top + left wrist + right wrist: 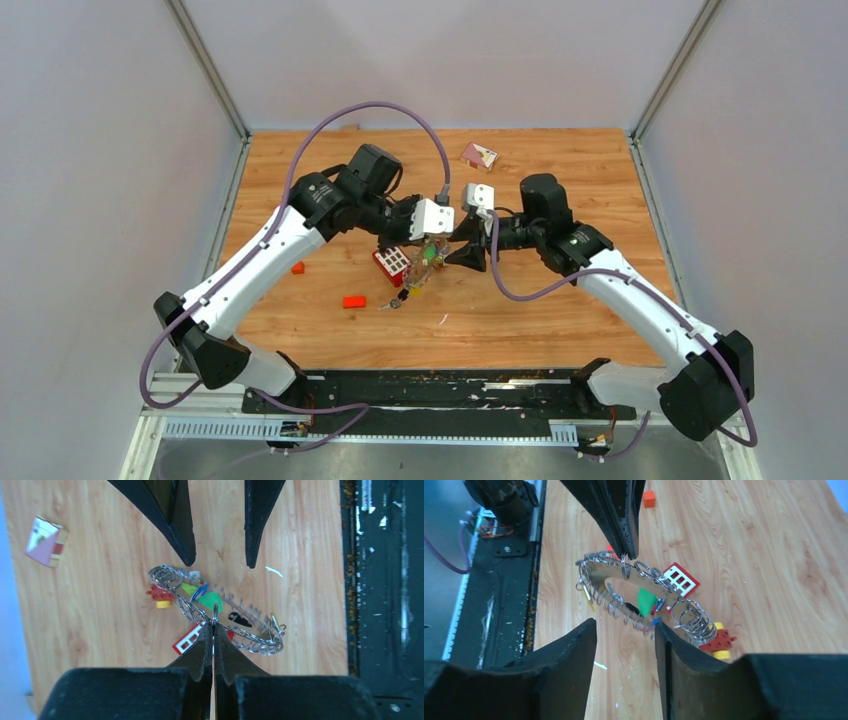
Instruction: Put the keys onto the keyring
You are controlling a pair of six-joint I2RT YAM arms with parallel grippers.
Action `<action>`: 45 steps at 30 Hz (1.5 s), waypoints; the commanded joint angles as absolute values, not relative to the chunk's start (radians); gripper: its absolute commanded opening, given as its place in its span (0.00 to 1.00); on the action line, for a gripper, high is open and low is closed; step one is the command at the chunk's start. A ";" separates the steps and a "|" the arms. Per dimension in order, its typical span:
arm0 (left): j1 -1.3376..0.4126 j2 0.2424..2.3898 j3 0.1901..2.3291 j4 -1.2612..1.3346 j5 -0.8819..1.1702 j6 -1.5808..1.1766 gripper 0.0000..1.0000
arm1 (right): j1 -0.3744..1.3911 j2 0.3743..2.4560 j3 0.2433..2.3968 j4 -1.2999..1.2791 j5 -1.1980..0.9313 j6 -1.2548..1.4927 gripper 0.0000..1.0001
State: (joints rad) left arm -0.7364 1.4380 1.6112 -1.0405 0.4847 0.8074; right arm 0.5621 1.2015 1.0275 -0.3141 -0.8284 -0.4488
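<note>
The keyring [252,614] is a large wire loop rimmed with small silver rings, and it hangs tilted well above the wooden table. Green, blue [201,591] and black [240,619] things on the table show through the loop. My left gripper [213,626] is shut on one small ring at the keyring's rim. In the right wrist view the keyring [616,602] slants under the left fingers [626,530]. My right gripper [625,627] is open close to the loop's near edge, with nothing between its fingers. From above, both grippers meet over the keyring [427,262].
A red window brick [392,262] lies under the keyring. A red-and-yellow toy car [719,644] sits beside it. A red brick [353,301] and a small orange brick [298,267] lie to the left. A pink-and-white block [478,155] rests at the back. The black rail [440,390] runs along the near edge.
</note>
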 commanded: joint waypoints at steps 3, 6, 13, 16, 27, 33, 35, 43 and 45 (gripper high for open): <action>-0.753 1.455 1.701 -1.086 0.537 0.630 0.00 | 0.562 1.194 1.043 -0.189 -0.945 -0.388 0.42; -0.757 1.461 1.714 -1.072 0.564 0.554 0.00 | 0.563 1.181 1.030 -0.175 -0.956 -0.374 0.39; -0.788 1.525 1.859 -1.186 0.509 0.430 0.00 | 0.562 1.181 1.020 -0.142 -0.973 -0.341 0.31; -0.811 1.582 1.963 -1.305 0.428 0.428 0.00 | 0.562 1.170 1.013 -0.139 -0.969 -0.341 0.30; -0.884 1.720 2.150 -1.601 -0.049 0.541 0.00 | 0.518 1.137 0.976 -0.155 -0.948 -0.390 0.29; -0.912 1.718 2.075 -1.601 -0.156 0.553 0.00 | 0.508 1.160 0.963 -0.144 -0.952 -0.386 0.30; -0.912 1.723 2.083 -1.599 -0.155 0.556 0.00 | 0.509 1.172 0.960 -0.139 -0.957 -0.382 0.30; -0.911 1.605 1.990 -1.400 0.032 0.595 0.00 | 0.509 1.176 0.950 -0.108 -1.003 -0.345 0.30; -0.911 1.539 1.908 -1.310 0.110 0.608 0.00 | 0.509 1.172 0.951 -0.104 -1.020 -0.340 0.30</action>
State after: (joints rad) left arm -0.9035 1.6897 2.0037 -1.4891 -0.0498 0.5579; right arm 0.5034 1.1793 0.9489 -0.1596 -0.9577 -0.3622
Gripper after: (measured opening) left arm 0.007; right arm 0.298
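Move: The keyring already hangs from the left fingertips, its middle about 5 cm below them and otherwise level with them. From the half-open right hand, that same middle is some 5 cm to the left and 3 cm lower. On the table, roughly 24 cm below the left hand, the black key fob lies about 3 cm back and 1 cm left, the red window panel about 5 cm ahead and 3 cm left, and the toy car about 8 cm ahead and 5 cm right. Back and up first, the left hand lifts the keyring some 3 cm, then swings left about 6 cm and down again, away from the right hand, rolling some 30 degrees until its shut fingers point nearly straight down. The right hand partly closes its fingers as it rises a couple of centimetres with a slight move left, then eases back right and down, nearly to its starting place. ##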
